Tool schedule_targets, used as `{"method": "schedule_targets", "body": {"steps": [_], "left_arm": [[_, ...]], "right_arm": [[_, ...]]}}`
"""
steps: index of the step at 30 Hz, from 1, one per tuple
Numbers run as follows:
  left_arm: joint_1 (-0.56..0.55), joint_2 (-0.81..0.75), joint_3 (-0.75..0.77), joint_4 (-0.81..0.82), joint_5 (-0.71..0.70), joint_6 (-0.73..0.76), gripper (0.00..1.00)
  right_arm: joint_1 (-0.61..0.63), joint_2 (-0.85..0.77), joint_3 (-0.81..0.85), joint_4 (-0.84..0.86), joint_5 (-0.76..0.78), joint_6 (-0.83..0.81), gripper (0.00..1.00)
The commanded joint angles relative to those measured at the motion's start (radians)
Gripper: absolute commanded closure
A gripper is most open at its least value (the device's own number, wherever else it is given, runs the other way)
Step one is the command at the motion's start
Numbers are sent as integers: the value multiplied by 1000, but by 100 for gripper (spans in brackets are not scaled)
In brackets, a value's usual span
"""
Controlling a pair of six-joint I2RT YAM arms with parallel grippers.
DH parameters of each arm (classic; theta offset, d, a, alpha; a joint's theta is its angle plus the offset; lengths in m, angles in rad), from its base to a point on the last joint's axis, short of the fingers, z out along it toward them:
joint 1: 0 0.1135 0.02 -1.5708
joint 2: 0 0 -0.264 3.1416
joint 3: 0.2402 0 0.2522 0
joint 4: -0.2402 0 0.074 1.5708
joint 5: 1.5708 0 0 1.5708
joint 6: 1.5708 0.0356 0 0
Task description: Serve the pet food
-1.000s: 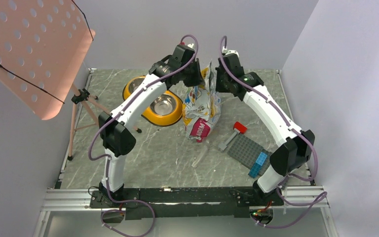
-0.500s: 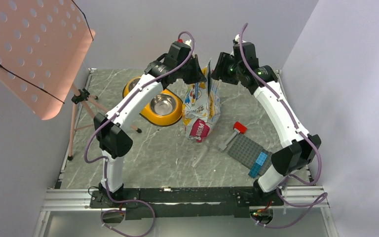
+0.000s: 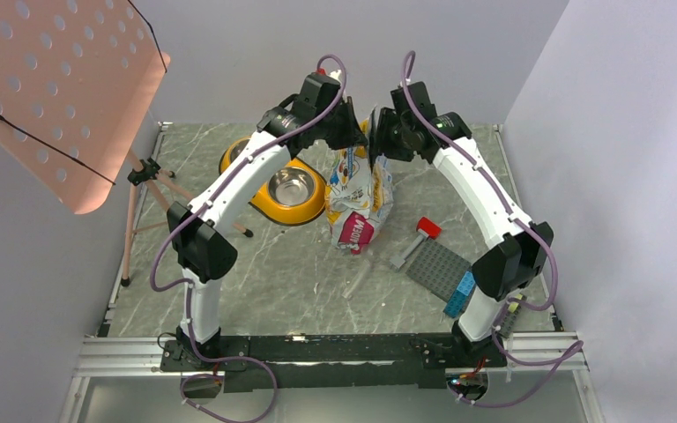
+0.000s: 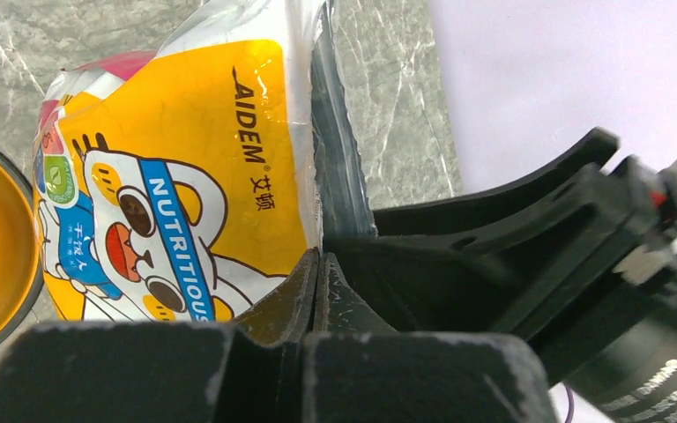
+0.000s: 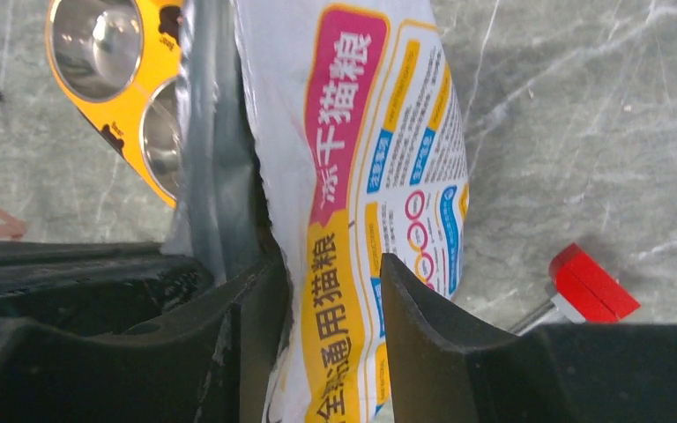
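The pet food itself is hidden inside its glossy white, pink and yellow bag [image 3: 361, 189], which stands upright at the table's middle back. My left gripper [image 3: 353, 132] is shut on the bag's top edge; in the left wrist view the bag [image 4: 185, 159] runs into the closed jaws of this gripper [image 4: 317, 264]. My right gripper [image 3: 379, 137] is at the bag's top from the other side, open. In the right wrist view one wall of the bag [image 5: 379, 159] hangs between the spread jaws of that gripper [image 5: 331, 282], with a gap on the right side.
The yellow double bowl [image 3: 269, 207] with two steel cups sits just left of the bag. A red-headed tool [image 3: 419, 236] and a grey baseplate [image 3: 436, 264] with blue bricks [image 3: 463, 291] lie to the right. A pink perforated stand [image 3: 53, 97] on a tripod [image 3: 145, 172] stands at the left.
My right gripper let go of the bag's top, swung back and right, then returned to it with its jaws apart. The left gripper kept its hold.
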Motion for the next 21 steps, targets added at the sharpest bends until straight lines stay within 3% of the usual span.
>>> {"method": "schedule_targets", "body": {"steps": [1, 10, 16, 21], "left_arm": [[6, -17, 82, -23, -16, 4, 100], [6, -18, 90, -16, -25, -2, 100], [8, -30, 91, -23, -35, 10, 100], [7, -82, 35, -8, -22, 48, 98]], "right_arm": [[37, -53, -22, -64, 32, 18, 52], [125, -203, -234, -131, -129, 78, 59], [173, -317, -299, -161, -221, 79, 76], [169, -339, -339, -85, -237, 48, 79]]}}
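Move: The near end of the pet food bag's right-hand rim lies about 13 cm back, 2 cm left and 2 cm below the right hand, whose open fingers already straddle the rim farther out. The double bowl is some 26 cm left, 7 cm ahead and 25 cm below; the red block is about 14 cm right, 6 cm back and 25 cm down. From the left hand, that rim end is some 13 cm back, 2 cm right, 5 cm below. Back towards the base, the right hand runs about 12 cm along the bag's right-hand rim to its near end, edging slightly left and dipping nearly 4 cm before rising partway again. Its fingers narrow from about half open to a small gap astride the rim as the wrist turns some 10 degrees counter-clockwise. The left hand stays put, still pinching the opposite rim. ##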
